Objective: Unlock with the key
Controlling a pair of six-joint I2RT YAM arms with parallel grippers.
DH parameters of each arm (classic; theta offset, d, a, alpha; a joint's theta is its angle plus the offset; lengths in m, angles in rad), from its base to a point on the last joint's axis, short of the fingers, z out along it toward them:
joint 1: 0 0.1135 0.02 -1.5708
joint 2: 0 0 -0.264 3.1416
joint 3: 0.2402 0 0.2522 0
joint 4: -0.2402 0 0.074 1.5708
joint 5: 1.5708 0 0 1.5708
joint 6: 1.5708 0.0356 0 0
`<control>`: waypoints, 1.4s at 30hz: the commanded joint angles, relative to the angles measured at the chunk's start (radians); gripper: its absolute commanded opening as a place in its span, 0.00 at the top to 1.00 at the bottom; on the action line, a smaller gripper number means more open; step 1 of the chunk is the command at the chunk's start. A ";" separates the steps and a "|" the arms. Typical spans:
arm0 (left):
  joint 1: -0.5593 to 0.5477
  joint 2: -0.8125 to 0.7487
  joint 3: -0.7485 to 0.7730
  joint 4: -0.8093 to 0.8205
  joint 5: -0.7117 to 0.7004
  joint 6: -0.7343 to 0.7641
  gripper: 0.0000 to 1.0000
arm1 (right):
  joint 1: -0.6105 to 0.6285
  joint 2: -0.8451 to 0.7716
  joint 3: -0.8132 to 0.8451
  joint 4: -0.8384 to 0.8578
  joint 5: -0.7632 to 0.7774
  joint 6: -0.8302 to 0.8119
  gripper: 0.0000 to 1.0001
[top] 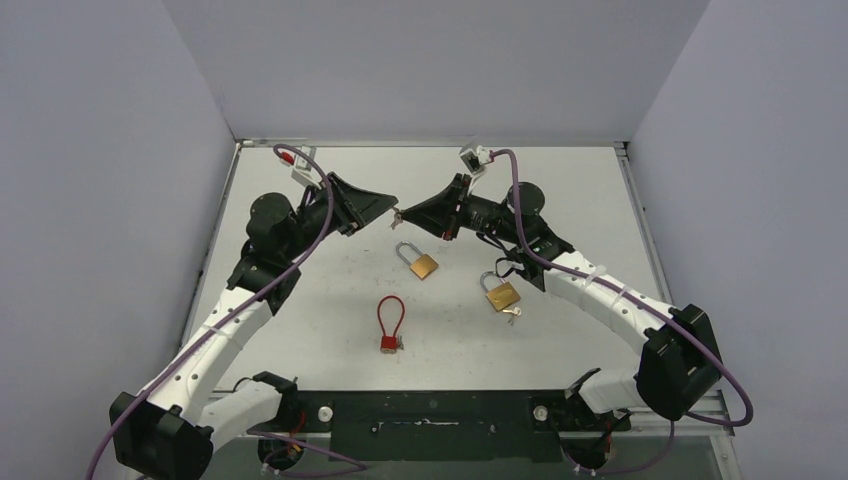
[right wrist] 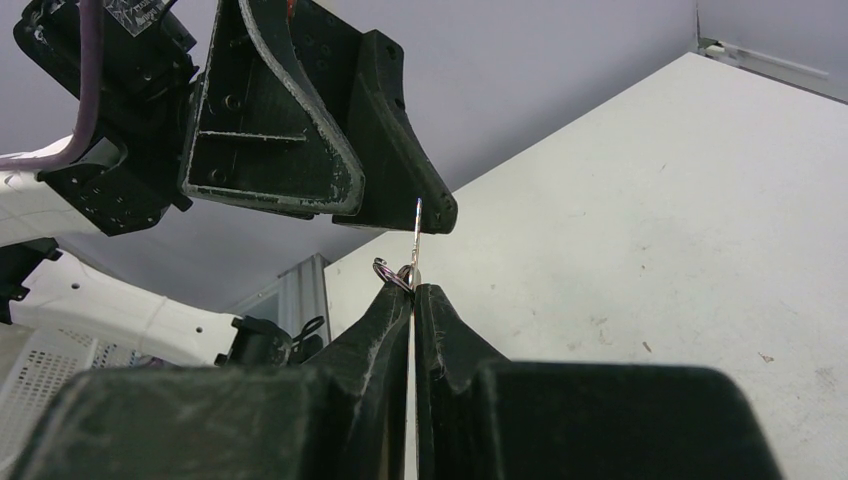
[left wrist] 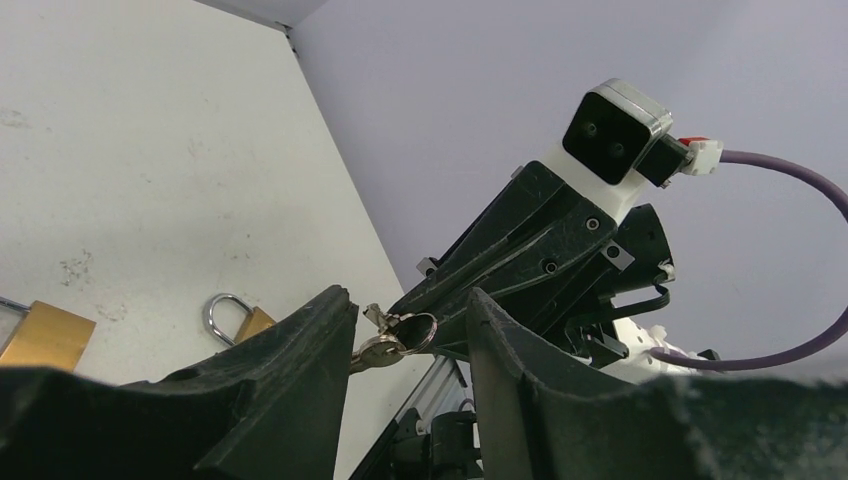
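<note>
My right gripper (top: 402, 214) is shut on a small silver key (right wrist: 417, 225), whose blade sticks up past its fingertips, with a key ring (right wrist: 388, 270) beside them. My left gripper (top: 388, 203) faces it tip to tip above the back of the table. In the left wrist view the key (left wrist: 380, 350) and its ring (left wrist: 416, 328) sit between my left fingers (left wrist: 310, 360), which stand apart; the blade runs behind the left finger. Two brass padlocks (top: 421, 263) (top: 501, 294) and a red cable lock (top: 390, 322) lie on the table.
The right brass padlock has a key (top: 513, 313) at its lower end. Grey walls (top: 430, 70) enclose the white table (top: 600, 200) on three sides. The arm bases and a black rail (top: 430, 415) run along the near edge.
</note>
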 commanded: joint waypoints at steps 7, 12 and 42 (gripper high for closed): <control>-0.017 0.002 0.051 0.038 -0.031 0.010 0.64 | 0.002 -0.029 0.042 0.095 -0.046 0.020 1.00; -0.019 0.011 0.050 0.074 -0.019 0.011 0.80 | 0.002 -0.035 0.041 0.099 -0.057 0.022 1.00; -0.041 -0.096 0.059 0.172 0.182 0.598 1.00 | 0.013 -0.114 0.035 0.083 -0.012 -0.061 0.19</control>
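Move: About 1 cm ahead and 1 cm to the right of the left hand, between its half-open fingers, is the key, some 2 cm left of the right hand that still grips it. Far below the left hand, roughly 34 cm, the open brass padlock lies about 9 cm ahead and 5 cm right. The red cable lock is about 6 cm back and 1 cm left, the second padlock some 23 cm right and 1 cm ahead. Closing fully on the key blade, the left fingers stay almost in place while the right hand keeps its hold. The left hand then rises about 3 cm and draws back slightly less, its fingertips tilting up some 30 degrees. Meanwhile the right fingers open wide and let go, that hand lifting about 4 cm and easing back and to the right. ##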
